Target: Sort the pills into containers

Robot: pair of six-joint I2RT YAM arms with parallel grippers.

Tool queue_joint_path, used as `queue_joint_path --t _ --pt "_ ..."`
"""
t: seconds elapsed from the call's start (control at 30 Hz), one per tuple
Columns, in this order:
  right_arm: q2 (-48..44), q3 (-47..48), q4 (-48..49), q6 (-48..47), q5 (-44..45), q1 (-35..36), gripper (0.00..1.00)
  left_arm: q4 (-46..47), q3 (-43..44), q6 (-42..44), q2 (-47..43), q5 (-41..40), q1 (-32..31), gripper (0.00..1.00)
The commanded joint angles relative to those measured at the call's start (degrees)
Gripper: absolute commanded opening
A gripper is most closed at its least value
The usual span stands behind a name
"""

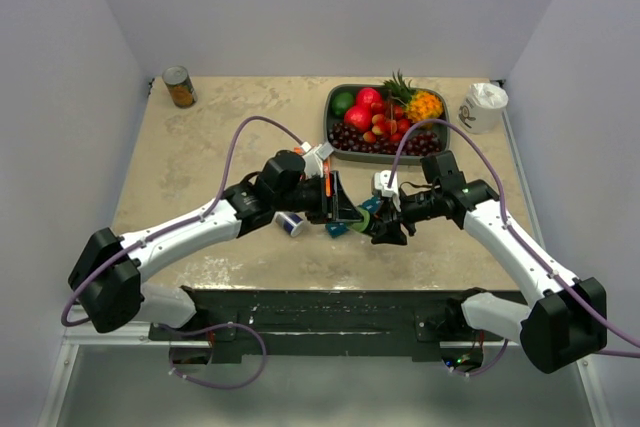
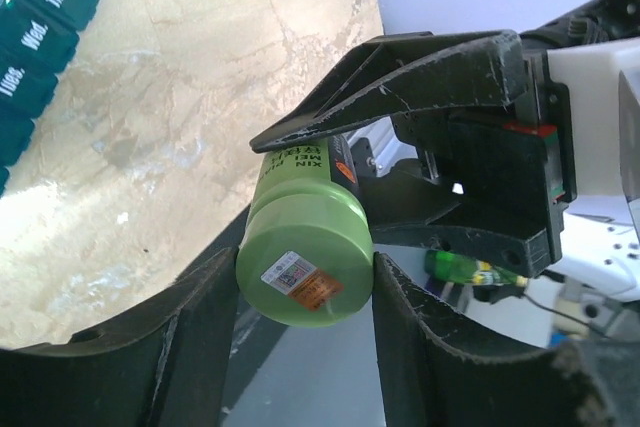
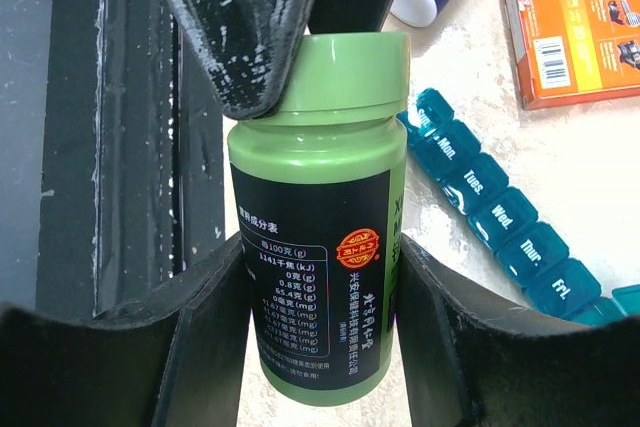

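A green pill bottle [image 3: 315, 277] with a black label is held off the table between both grippers. My right gripper [image 3: 320, 247] is shut on the bottle's body. My left gripper [image 2: 305, 265] is shut on its green cap [image 2: 300, 247], which is still on the bottle. In the top view the two grippers meet at mid-table, left gripper [image 1: 350, 209] against right gripper [image 1: 385, 222]. The containers [image 3: 500, 222], a teal strip of day-labelled compartments with the lids at both ends open, lie on the table beside the bottle and show in the left wrist view [image 2: 40, 17]. No pills are in view.
An orange box [image 3: 575, 32] and a small white-and-blue bottle [image 1: 289, 223] lie near the strip. A grey fruit tray [image 1: 330, 132] stands at the back, a white cup [image 1: 485, 105] at the back right, a tin can [image 1: 179, 86] at the back left.
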Motion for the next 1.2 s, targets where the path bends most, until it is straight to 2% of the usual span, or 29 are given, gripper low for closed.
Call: queue_joint_path --t 0.0,0.13,0.2,0.23,0.4,0.47,0.5,0.53,0.6,0.83,0.9,0.93,0.97,1.03,1.17 --pt "-0.63 0.54 1.52 0.14 0.97 -0.65 0.00 1.20 1.76 -10.28 0.55 6.55 0.75 0.00" --pt "-0.54 0.54 1.52 0.14 1.14 -0.65 0.00 2.68 1.95 -13.46 1.17 7.87 0.75 0.00" --pt "-0.54 0.54 1.52 0.14 1.23 -0.74 0.00 5.83 1.33 -13.90 0.99 7.96 0.75 0.07" --pt "-0.54 0.54 1.44 0.14 1.23 -0.74 0.00 6.29 1.24 -13.90 1.08 8.22 0.75 0.17" --pt "-0.46 0.54 1.52 0.14 1.23 -0.65 0.00 7.26 0.28 -12.42 1.08 9.10 0.92 0.21" --pt "-0.46 0.62 1.52 0.14 1.14 -0.65 0.00 6.21 0.01 -11.62 0.47 8.49 1.45 0.20" --pt "-0.28 0.62 1.52 0.14 1.14 -0.74 0.00 5.94 -0.16 -11.10 0.12 8.31 1.62 0.17" --pt "-0.45 0.62 1.52 0.14 1.14 -0.65 0.00 5.51 -0.34 -10.92 -0.23 7.88 2.24 0.07" --pt "-0.46 0.62 1.44 0.14 1.14 -0.74 0.00 5.24 -1.13 -10.57 -1.64 7.44 2.85 0.00" --pt "-0.63 0.71 1.26 -0.04 0.88 -0.65 0.00 4.98 -4.55 -9.95 -5.42 7.79 5.31 0.00" --pt "-0.72 0.80 1.17 -0.04 0.70 -0.83 0.00 2.45 -5.26 -6.54 -6.39 5.70 6.19 0.00" --pt "-0.81 0.80 1.00 -0.04 0.53 -0.83 0.00 -1.75 -5.09 -4.26 -7.43 3.94 7.59 0.00" --pt "-0.89 0.89 1.00 -0.04 0.61 -0.91 0.00 -4.75 -4.39 1.24 -7.88 1.74 8.39 0.00" --pt "-0.90 0.89 1.26 0.40 0.79 -1.27 0.00 -12.20 -4.29 6.90 -9.19 -5.72 12.23 0.00" --pt "-1.07 0.89 2.22 1.72 1.49 -2.58 0.00 -17.60 -6.74 18.41 -11.83 -17.42 19.37 0.00"
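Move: The left fingers already hold the green bottle's cap; the bottle's body, gripped by the right hand, sits about 3 cm to the right and 5 cm below. Some 19 cm below the left hand on the table lie the teal pill organizer about 7 cm ahead, the white bottle 6 cm ahead and 13 cm left, and the orange box 17 cm ahead and 8 cm left. From the right hand the cap is 3 cm left and 5 cm up. Still pinching the green cap, the left fingers give it a last twist of about 10 degrees, counter-clockwise looking down on the cap, ease it up off the bottle mouth, then speed away some 9 cm left and 5 cm forward towards the white bottle and orange box, sinking slightly at the end. The right hand keeps its grip on the body, almost still. ##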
